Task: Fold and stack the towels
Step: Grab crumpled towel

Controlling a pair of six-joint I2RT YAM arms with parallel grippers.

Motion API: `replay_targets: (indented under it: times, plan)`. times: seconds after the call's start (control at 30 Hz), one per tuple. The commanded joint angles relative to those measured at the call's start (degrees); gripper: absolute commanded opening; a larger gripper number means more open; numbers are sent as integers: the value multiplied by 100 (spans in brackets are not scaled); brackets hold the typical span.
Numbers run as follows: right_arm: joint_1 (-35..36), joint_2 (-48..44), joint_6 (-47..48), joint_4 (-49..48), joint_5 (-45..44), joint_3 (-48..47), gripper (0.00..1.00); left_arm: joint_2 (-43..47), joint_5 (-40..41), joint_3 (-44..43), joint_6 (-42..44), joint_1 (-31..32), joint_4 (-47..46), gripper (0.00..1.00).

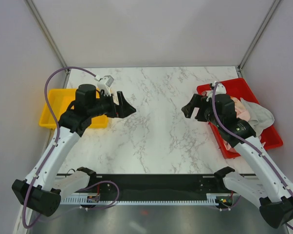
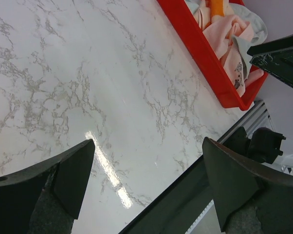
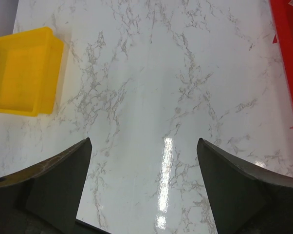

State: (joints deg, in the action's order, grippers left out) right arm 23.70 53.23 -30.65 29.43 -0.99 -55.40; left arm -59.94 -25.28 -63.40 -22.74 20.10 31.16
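The towels [image 1: 257, 116] lie crumpled in a red tray [image 1: 234, 87] at the table's right edge; pale pink and grey-white cloth shows there. The left wrist view shows the same towels [image 2: 224, 34] bunched inside the red tray [image 2: 200, 53], with a bit of orange among the pink. My left gripper [image 1: 128, 103] hovers over the left-centre of the marble table, open and empty, jaws wide [image 2: 147, 142]. My right gripper [image 1: 188, 107] hangs just left of the tray, also open with nothing between its fingers [image 3: 143, 141]. The right arm covers part of the pile.
An empty yellow bin [image 1: 51, 105] sits at the left edge, partly under the left arm, and shows in the right wrist view [image 3: 15, 73]. A black rail [image 1: 151, 187] runs along the near table edge. Grey walls close in on three sides.
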Motion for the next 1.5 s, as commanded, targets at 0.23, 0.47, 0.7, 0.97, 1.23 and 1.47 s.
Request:
replay_targets:
  times: [0.23, 0.47, 0.7, 0.97, 1.23, 1.47]
  plan:
    - [3, 195, -125, 519, -1269, -357, 98, 123, -109, -6, -99, -6, -101, 100]
    - [-1058, 1234, -486, 2559, -4049, -1439, 94, 62, -249, 134, -274, -6, -154, 99]
    - [-2763, 1163, -407, 2279, -3812, -922, 88, 79, -548, 310, -380, 3, -189, 99]
    - [-3645, 1567, -108, 1057, -2512, -174, 74, 106, -645, 337, -415, 3, -154, 99]
    - [-3988, 1762, -63, 722, -2807, 125, 75, 141, -425, 503, -644, 3, -189, 98]
    - [-4374, 1330, -178, 239, -2362, 494, 72, -140, -592, 311, -319, 3, -92, 98]
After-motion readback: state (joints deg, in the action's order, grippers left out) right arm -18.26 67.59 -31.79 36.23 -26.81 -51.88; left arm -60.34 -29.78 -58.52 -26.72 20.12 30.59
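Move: The grey towel lies crumpled in the red bin, some 30 cm to the right hand's right, about 2 cm back and 20 cm below. From that hand, the peach towel is roughly 19 cm right and 2 cm back, and the orange-patterned towel 18 cm right and 6 cm ahead, both about 20 cm down. For the left hand, the grey towel is some 59 cm right, level fore and aft, and 23 cm down. Right hand swings some 30 cm right over the grey towel, sinking, turning clockwise, fingers narrowing; left hand dips. ##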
